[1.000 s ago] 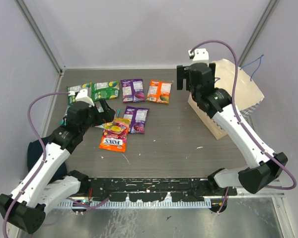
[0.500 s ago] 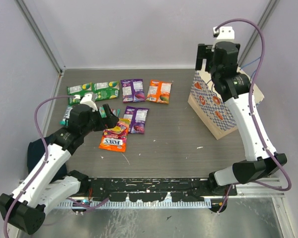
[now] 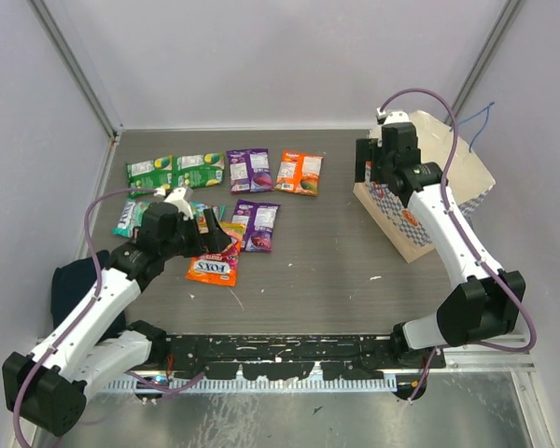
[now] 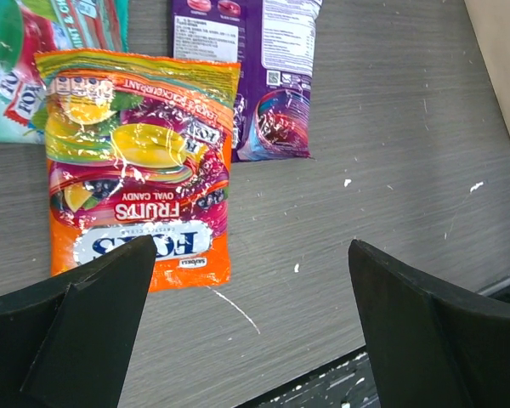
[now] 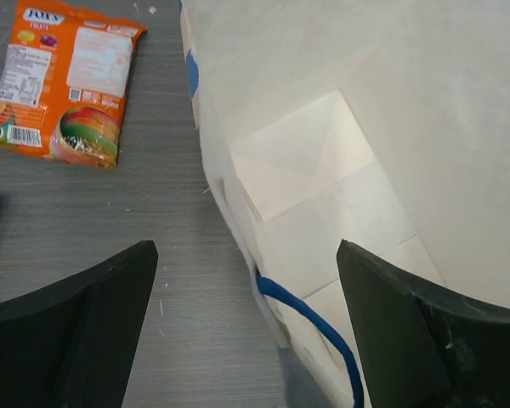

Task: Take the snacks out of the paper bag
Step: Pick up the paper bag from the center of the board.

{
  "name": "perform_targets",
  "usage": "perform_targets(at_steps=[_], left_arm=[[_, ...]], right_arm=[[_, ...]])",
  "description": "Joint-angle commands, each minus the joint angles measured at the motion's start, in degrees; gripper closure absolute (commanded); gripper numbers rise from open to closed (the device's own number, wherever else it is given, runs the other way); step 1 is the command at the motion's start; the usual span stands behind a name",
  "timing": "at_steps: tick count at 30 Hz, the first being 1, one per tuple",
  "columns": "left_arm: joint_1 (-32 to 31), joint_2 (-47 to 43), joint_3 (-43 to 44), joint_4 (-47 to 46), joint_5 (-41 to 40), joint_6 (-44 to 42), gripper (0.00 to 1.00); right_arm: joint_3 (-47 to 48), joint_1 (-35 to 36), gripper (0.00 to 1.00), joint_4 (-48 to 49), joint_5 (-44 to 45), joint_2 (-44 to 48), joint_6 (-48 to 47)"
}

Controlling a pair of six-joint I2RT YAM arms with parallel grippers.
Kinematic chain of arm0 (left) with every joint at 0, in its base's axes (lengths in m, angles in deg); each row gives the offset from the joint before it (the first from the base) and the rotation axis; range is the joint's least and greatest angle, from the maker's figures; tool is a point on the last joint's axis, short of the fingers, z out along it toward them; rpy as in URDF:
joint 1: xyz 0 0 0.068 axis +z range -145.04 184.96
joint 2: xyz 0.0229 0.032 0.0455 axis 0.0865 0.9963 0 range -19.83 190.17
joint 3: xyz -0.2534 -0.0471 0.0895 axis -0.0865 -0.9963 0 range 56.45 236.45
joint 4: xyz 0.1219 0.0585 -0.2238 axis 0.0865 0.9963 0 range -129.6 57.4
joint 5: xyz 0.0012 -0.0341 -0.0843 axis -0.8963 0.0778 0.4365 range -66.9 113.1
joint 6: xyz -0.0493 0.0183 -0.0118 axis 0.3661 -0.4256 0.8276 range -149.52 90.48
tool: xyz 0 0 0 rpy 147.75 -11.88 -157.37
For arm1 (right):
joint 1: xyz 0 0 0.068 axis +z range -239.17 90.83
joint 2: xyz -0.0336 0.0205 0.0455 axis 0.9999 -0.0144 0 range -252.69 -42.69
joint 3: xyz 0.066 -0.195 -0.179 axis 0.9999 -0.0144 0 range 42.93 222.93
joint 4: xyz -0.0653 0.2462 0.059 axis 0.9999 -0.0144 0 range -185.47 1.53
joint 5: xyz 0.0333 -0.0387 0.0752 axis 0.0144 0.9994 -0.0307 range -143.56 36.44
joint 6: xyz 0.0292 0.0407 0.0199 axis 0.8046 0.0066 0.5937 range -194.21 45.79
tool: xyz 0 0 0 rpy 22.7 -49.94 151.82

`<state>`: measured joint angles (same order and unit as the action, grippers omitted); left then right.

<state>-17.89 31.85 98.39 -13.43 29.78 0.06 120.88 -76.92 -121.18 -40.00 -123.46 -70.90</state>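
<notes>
The paper bag stands tilted at the right of the table, checkered outside, tan base toward me. Its cream inside and a blue cord handle fill the right wrist view. My right gripper is open and straddles the bag's left rim, empty. Several snacks lie on the table: two green, purple, orange, a second purple, teal and an orange packet. My left gripper hangs open and empty just near of that orange packet, over bare table.
A dark blue cloth lies off the table's left edge beside my left arm. The second cord handle sticks up behind the bag. Cage posts stand at the back corners, and a black rail runs along the near edge.
My right arm rose above the bag, then dropped to its left rim. My left gripper moved right and nearer.
</notes>
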Motion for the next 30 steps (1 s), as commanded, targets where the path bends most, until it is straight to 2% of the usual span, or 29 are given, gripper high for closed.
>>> perform_targets(at_steps=[1,5,9,15,22,23,24,25,30], left_arm=[[0.15,0.22,-0.85,-4.46,3.63,0.30,0.02],[0.18,0.17,-1.66,-5.27,4.22,0.58,0.02],[0.17,0.31,-1.68,-5.41,4.22,0.65,0.02],[0.15,0.64,-1.37,-5.60,4.22,0.96,0.02],[0.18,1.60,-0.63,-5.91,4.05,1.63,0.02],[0.20,1.91,-0.43,-6.00,4.05,1.73,0.02],[0.17,2.16,-0.18,-6.04,4.05,1.75,0.02],[0.17,2.36,0.07,-6.07,4.05,1.81,0.02],[0.15,3.46,2.25,-5.22,3.94,1.97,0.02]], right_arm=[[-1.60,-0.20,0.10,4.26,-3.00,-0.38,1.87],[-2.75,-0.15,0.17,4.71,-3.13,-0.66,2.60],[-3.03,-0.17,0.33,5.31,-2.95,-0.09,3.17],[-1.75,-0.20,0.46,4.96,-1.88,0.09,3.41],[4.76,-0.14,0.79,2.65,-1.69,-0.44,2.27],[6.27,-0.13,0.85,2.07,-1.63,-0.82,1.98],[7.71,-0.15,0.95,1.47,-1.63,-1.24,1.66],[9.40,-0.16,0.99,0.82,-1.61,-1.68,1.42],[18.97,-0.12,1.00,-1.75,2.10,-4.94,0.26]])
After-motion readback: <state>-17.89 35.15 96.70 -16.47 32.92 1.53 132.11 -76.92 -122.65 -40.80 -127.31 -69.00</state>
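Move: The paper bag's open left rim, with its blue handle, lies between the right hand's open fingers, about 1 cm ahead and 2 cm below. The orange packet lies on the table about 7 cm ahead and 19 cm left of that hand, the nearest purple packet some 6 cm back and 28 cm left, both about 24 cm down. From the left hand, the rim is roughly 16 cm ahead, 37 cm right and 6 cm higher. The right hand sinks slightly, shuts its fingers on the bag's left rim, then lifts about 7 cm. ##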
